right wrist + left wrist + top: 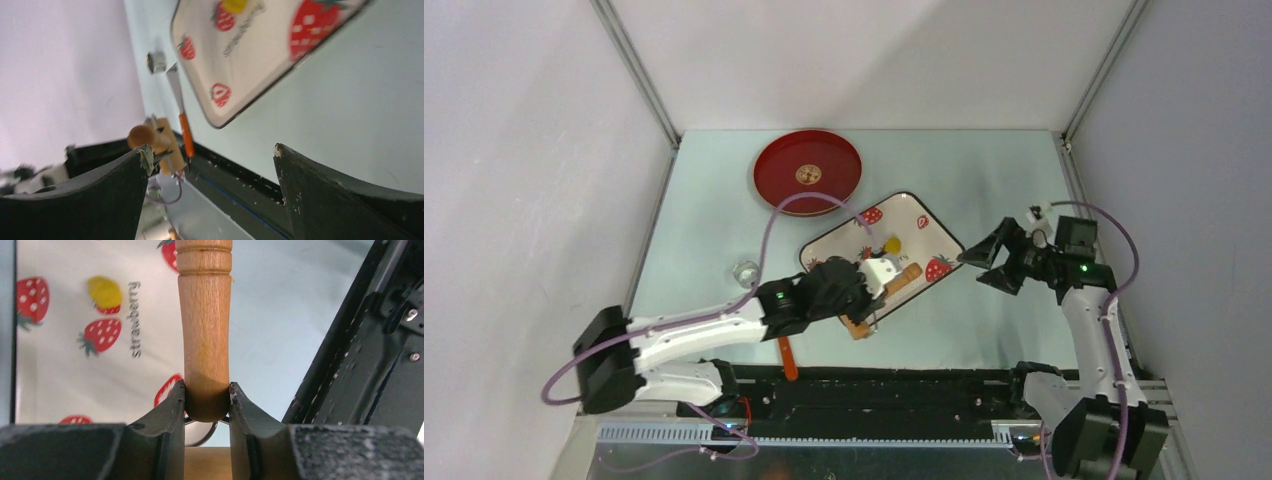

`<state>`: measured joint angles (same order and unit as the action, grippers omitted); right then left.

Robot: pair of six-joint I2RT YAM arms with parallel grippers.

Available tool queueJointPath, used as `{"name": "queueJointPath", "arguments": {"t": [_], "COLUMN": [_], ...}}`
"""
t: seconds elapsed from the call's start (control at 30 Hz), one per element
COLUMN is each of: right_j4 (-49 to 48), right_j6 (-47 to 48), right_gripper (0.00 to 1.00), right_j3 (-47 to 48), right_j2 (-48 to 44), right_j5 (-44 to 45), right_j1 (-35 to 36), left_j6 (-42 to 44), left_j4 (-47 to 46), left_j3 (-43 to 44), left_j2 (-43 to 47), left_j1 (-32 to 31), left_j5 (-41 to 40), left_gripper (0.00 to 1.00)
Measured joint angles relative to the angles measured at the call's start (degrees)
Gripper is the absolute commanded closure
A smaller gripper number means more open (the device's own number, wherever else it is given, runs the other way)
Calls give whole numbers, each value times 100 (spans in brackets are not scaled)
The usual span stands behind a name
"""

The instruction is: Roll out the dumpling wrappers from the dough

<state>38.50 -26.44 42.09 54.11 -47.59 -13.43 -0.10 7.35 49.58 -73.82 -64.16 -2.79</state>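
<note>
A small lump of yellow dough point(891, 244) lies on the white strawberry-print tray point(929, 215) and shows in the left wrist view as dough point(104, 291) on a printed berry. My left gripper point(879, 290) is shut on the rounded handle end of the wooden rolling pin point(907, 274). Seen from the wrist, the pin point(205, 325) runs away from the left gripper point(207, 395) over the tray's near edge. A small gold emblem is printed in the middle of the red plate point(774, 180). My right gripper point(986, 262) is open just right of the tray, holding nothing.
A small metal ring cutter point(745, 270) stands left of the tray. An orange-handled tool point(787, 358) lies by the black rail at the near edge. The right wrist view shows its gripper point(212, 155), the tray point(260, 65), the cutter point(156, 61) and the orange-handled tool point(186, 132).
</note>
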Motion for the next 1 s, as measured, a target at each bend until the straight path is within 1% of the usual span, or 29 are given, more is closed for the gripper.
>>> {"name": "queueJointPath", "arguments": {"t": [0.17, 0.3, 0.37, 0.43, 0.57, 0.7, 0.77, 0.87, 0.93, 1.0], "right_j4": [-334, -575, -625, -649, -660, -568, -566, -531, -518, -466], "right_j6": [-254, -435, -485, -507, -546, -579, -597, -586, -577, -573], "right_gripper": [6, 9, 12, 16, 18, 22, 26, 38, 41, 41], "right_j3": [577, 1091, 1360, 1600, 2006, 2448, 2680, 3029, 3147, 3163], "right_j2": [291, 577, 798, 1078, 1768, 2400, 2669, 3097, 3355, 3571], "right_j5": [-304, -610, -675, -680, -662, -531, -494, -452, -417, -411], "right_j1": [1222, 2035, 2527, 3069, 4065, 4752, 4977, 5283, 5416, 5534], "left_j6": [17, 74, 116, 140, 214, 313, 363, 422, 463, 476], "left_j4": [66, 155, 199, 225, 339, 487, 568, 619, 643, 656], "left_j3": [-1067, -1504, -1663, -1740, -1816, -1816, -1816, -1816, -1816, -1816], "left_j2": [1427, 2437, 2887, 3141, 3403, 3394, 3392, 3401, 3418, 3427], "left_j1": [254, 282, 282, 284, 282, 282, 280, 280, 280, 280], "left_j5": [-52, -103, -101, -98, -87, 2, 17, 11, -7, -11], "left_gripper": [100, 100, 100, 100, 100, 100, 100, 100, 100, 100]}}
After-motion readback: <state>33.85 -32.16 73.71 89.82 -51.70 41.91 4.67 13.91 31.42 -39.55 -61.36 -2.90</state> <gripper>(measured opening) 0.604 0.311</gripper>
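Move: The roller's free handle sticks up out of the left fingers, its middle about 17 cm to the right hand's left, 4 cm back and roughly level with that hand. From the left hand it is some 4 cm ahead, 5 cm right and 3 cm up. Counted from the right hand, the roller head is about 12 cm back, 27 cm left and 7 cm lower; the tray's middle is 8 cm ahead, 19 cm left and 16 cm down, and the yellow dough 12 cm ahead, 18 cm left, equally low. The roller, still gripped near its head end, is carried about 10 cm left and slightly back by the left hand, which then all but stops and presents the handle. The right hand sweeps some 25 cm left after it, curving back, rising then sinking, and turning about 55 degrees counter-clockwise; its wide-open fingers narrow around the handle without yet closing on it. ##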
